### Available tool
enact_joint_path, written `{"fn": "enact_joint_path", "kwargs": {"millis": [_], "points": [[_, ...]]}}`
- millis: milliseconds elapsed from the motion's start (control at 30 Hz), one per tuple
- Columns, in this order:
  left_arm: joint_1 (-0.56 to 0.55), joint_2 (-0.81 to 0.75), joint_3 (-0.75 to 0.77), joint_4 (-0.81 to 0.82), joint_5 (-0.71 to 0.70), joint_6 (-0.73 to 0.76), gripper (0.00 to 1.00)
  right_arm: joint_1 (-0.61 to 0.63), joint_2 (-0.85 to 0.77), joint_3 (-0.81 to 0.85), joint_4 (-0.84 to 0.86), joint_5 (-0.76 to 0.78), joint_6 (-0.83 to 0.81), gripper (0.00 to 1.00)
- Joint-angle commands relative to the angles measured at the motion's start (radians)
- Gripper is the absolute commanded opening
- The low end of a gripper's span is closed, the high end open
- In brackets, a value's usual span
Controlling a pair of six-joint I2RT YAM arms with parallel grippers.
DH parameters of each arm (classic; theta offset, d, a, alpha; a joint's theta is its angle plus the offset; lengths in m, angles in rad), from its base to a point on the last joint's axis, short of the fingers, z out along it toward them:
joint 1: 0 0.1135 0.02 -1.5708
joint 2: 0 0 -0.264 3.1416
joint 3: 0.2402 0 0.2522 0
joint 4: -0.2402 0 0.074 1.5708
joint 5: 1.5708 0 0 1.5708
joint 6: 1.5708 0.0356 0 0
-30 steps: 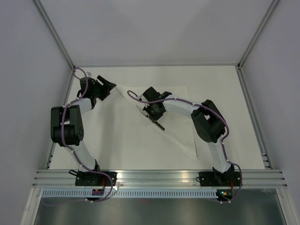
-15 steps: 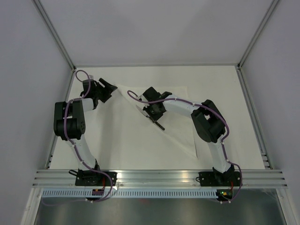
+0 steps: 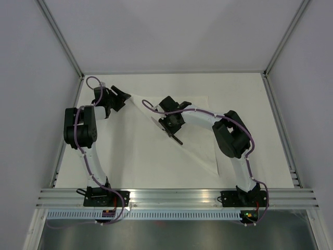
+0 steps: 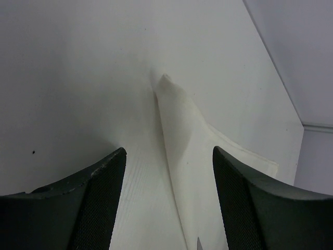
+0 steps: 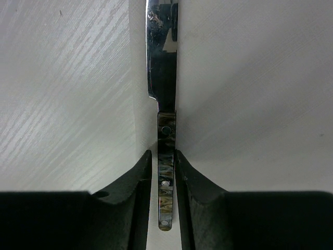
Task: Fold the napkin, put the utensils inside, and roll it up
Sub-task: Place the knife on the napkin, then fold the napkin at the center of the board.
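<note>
The napkin [image 3: 200,143] lies folded into a white triangle on the table, its long folded edge running diagonally. A dark knife [image 3: 177,138] of the utensils rests along that edge. My right gripper [image 3: 169,125] hovers over it. In the right wrist view the jaws stand slightly apart around the knife handle [image 5: 165,177], with a thin gap on the left side, and the blade [image 5: 162,67] points away over the napkin [image 5: 250,78]. My left gripper [image 3: 120,99] is open at the napkin's far-left corner [image 4: 179,114], with the cloth between its fingers [image 4: 104,177].
Metal rails [image 3: 177,198] run along the near edge by both arm bases. Grey walls close in the table [image 3: 130,156] on the left, right and back. A thin metal tip [image 4: 199,242] shows at the bottom edge of the left wrist view.
The right jaws have parted from the knife handle. The left arm's elbow has swung toward the back and its gripper has come down at the napkin corner.
</note>
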Motion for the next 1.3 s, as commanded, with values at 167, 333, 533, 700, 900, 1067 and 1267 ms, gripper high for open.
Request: {"fn": "enact_joint_path", "kwargs": {"millis": [167, 333, 533, 700, 900, 1067, 1267], "points": [[-0.028, 0.089, 0.153, -0.017, -0.009, -0.005, 0.71, -0.046, -0.070, 0.065, -0.038, -0.055, 0.015, 0.30], [-0.045, 0.128, 0.230, -0.072, -0.035, 0.002, 0.65, -0.092, -0.118, 0.119, -0.065, -0.093, 0.016, 0.31], [-0.060, 0.135, 0.234, -0.113, -0.073, 0.009, 0.61, -0.189, -0.153, 0.188, -0.101, -0.153, 0.016, 0.31], [-0.065, 0.115, 0.215, -0.149, -0.113, 0.009, 0.61, -0.247, -0.173, 0.225, -0.117, -0.192, 0.013, 0.32], [-0.065, 0.108, 0.227, -0.198, -0.150, 0.004, 0.61, -0.292, -0.187, 0.222, -0.122, -0.221, 0.012, 0.32], [-0.069, 0.120, 0.250, -0.228, -0.173, -0.001, 0.52, -0.313, -0.194, 0.200, -0.122, -0.231, 0.009, 0.32], [-0.075, 0.134, 0.279, -0.262, -0.191, 0.001, 0.46, -0.334, -0.208, 0.194, -0.124, -0.241, 0.005, 0.32]]}}
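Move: The released knife lies between the right gripper's part-open fingers, its middle about 2 cm ahead, 2 cm left and 1 cm below. From that hand, the napkin's far-right corner is some 23 cm ahead and 19 cm right. The left gripper's target, the napkin's far-left corner, is about 5 cm ahead, 2 cm right and 4 cm below; the knife lies some 17 cm back and 20 cm right of that gripper. Lift the right gripper clear of the knife handle, about 12 cm up, carrying it forward and to the right over the napkin with its left side rising and a slight clockwise turn, fingers kept part open; then ease to a near stop. Meanwhile bring the left gripper some 3 cm forward and slightly down, close to the napkin's far-left corner, narrowing its fingers without shutting them. ##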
